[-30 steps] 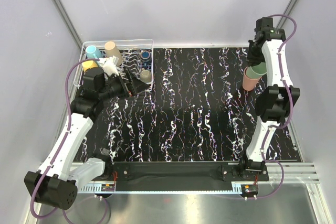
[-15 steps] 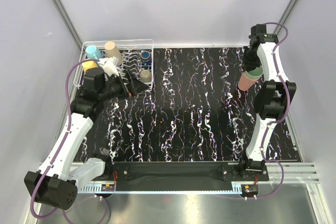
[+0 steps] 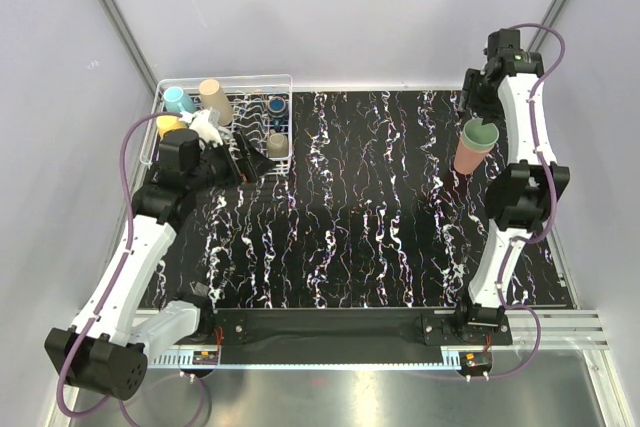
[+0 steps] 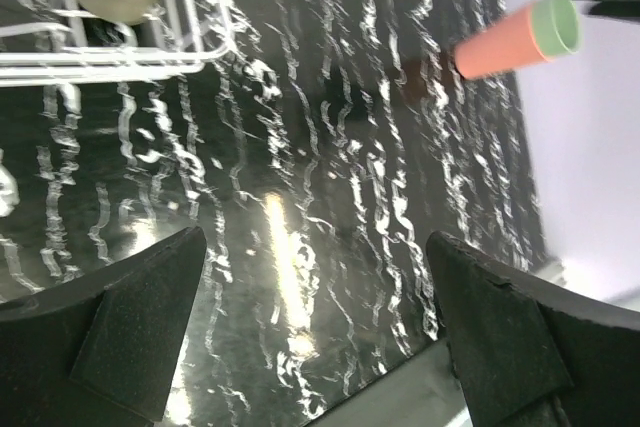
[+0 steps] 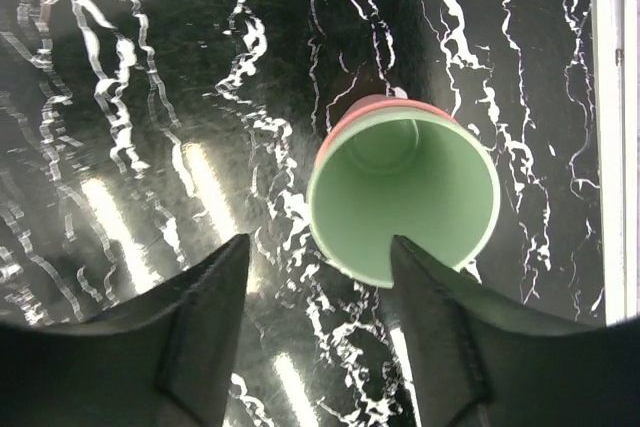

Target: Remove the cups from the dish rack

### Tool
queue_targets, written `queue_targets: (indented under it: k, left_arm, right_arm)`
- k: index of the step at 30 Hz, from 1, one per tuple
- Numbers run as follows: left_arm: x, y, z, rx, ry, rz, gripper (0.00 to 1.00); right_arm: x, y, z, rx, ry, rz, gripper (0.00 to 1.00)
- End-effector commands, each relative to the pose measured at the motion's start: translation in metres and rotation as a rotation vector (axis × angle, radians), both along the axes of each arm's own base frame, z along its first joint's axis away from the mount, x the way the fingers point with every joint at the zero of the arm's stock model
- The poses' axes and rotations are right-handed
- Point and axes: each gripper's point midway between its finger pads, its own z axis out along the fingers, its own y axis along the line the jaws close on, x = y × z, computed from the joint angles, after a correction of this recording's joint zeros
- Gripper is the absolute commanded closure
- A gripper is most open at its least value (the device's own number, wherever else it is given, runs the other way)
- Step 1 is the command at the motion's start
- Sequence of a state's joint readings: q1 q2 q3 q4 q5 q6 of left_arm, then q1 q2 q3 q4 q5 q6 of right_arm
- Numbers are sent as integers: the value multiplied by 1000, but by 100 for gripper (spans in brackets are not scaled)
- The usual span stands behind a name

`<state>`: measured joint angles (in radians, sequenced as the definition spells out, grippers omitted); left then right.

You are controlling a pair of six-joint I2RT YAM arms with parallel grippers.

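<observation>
The white wire dish rack [image 3: 250,77] stands at the far left and holds a cyan mug [image 3: 178,99], a tan tumbler [image 3: 212,97], a yellow mug [image 3: 170,125], a navy mug [image 3: 277,105] and a grey-brown cup [image 3: 276,145]. My left gripper [image 3: 250,159] hangs open and empty at the rack's near right corner; its wrist view shows bare table between the jaws [image 4: 315,237]. At the far right a green tumbler [image 5: 405,197] sits nested in a pinkish tumbler [image 3: 467,157] on the table. My right gripper [image 5: 320,242] is open just above its rim, gripping nothing.
The black marbled table [image 3: 350,207] stretches between rack and tumblers. Its right metal edge [image 5: 612,127] runs close beside the nested tumblers. White enclosure walls stand on the left, back and right. The left wrist view catches the rack's corner wires [image 4: 130,57].
My right gripper has opened and let go of the green tumbler, now nested in the pinkish one, and drawn back slightly. The left gripper has edged toward the rack.
</observation>
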<state>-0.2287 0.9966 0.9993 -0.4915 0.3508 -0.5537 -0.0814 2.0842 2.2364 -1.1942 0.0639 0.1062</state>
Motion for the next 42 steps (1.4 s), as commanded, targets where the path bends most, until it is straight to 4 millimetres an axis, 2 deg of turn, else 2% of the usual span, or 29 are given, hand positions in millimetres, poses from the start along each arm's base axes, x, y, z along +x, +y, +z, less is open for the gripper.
queue_targets:
  k: [1,3,5,6,7,8,9,10,12,13,15,16,17,18,19,20,21,22,26,29,34,35,42]
  left_arm:
    - [18,20,41,76,-147,99,1]
    - [25,29,57,103,-196,142,1]
    - [33,43,65,145,-216,216,1]
    - [38,48,74,161,-236,238,1]
    - [42,55,77,173,-241,271,1]
    - [46,62,80,184,-251,305,1]
    - [50,67,83,187,-259,326,1]
    - [58,74,84,192,-279,362,1]
    - [68,82,85,206,-306,412,1]
    - [75,86,84,211,-315,433,1]
    - [84,99,82,241,-307,499,1]
    - [89,107,83,251,-304,533,1]
    - [97,115,75,269,-281,567,1]
    - [103,119,73,259,-277,589,1]
    - [109,129,70,256,-266,618,1]
    - [119,133,58,263,-236,634,1]
    - [125,137,51,250,-214,656,1]
    - [131,145,46,251,-195,675,1]
    - [158,159,15,264,-118,706,1]
    - [178,164,-6,258,-67,722,1]
    - [208,172,-41,345,3,726,1]
    - [211,184,-49,364,24,745,1]
    - [233,200,-72,450,48,761,1]
  right_arm:
    - [-17,11,77,34,-178,8,33]
    - [-20,24,85,53,-202,28,26]
    - [-25,35,97,60,-236,50,16]
    - [-27,51,101,90,-246,84,8]
    - [-32,56,110,104,-271,93,4]
    - [-33,73,109,119,-277,125,1]
    - [-36,95,112,135,-289,175,0]
    - [-42,103,121,120,-316,186,0]
    - [-46,120,119,77,-325,217,0]
    - [-51,136,119,74,-329,252,0]
    - [-60,157,117,123,-337,309,0]
    - [-70,174,126,186,-362,367,0]
    - [-70,180,118,214,-366,383,0]
    - [-73,185,119,244,-378,390,0]
    - [-82,192,128,284,-405,414,0]
    - [-81,197,130,302,-430,431,0]
    - [-85,200,121,321,-413,432,0]
    - [-89,201,126,336,-430,443,0]
    - [-90,204,124,344,-444,459,0]
    - [-90,205,123,345,-440,471,0]
    - [-88,211,121,367,-437,490,0]
    - [-88,211,121,365,-439,493,0]
    - [-78,206,115,317,-433,478,0]
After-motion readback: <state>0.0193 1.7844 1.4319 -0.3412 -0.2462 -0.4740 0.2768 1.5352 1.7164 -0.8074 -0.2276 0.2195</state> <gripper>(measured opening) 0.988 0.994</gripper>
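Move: The white mug, upside down in the rack, stands about 23 cm ahead of the left hand, 20 cm to its left and 17 cm below. Beside the mug, the yellow cup is some 9 cm farther left and 2 cm farther out; the tan cup is 8 cm beyond it, 3 cm to its right. From the right hand the white mug lies about 70 cm left, 4 cm ahead and 12 cm lower; the stacked green cup is 2 cm ahead, 3 cm right and 9 cm below. Forward and left over the rack goes the left hand, some 20 cm each way, first rising about 7 cm, then sinking to 10 cm below its start and swinging counter-clockwise, open fingers coming round towards the white mug without reaching it. The right hand, already clear of the green cup, opens fully, climbs and sweeps left and back from the stack, its fingers tilting up, then nearly stops. ##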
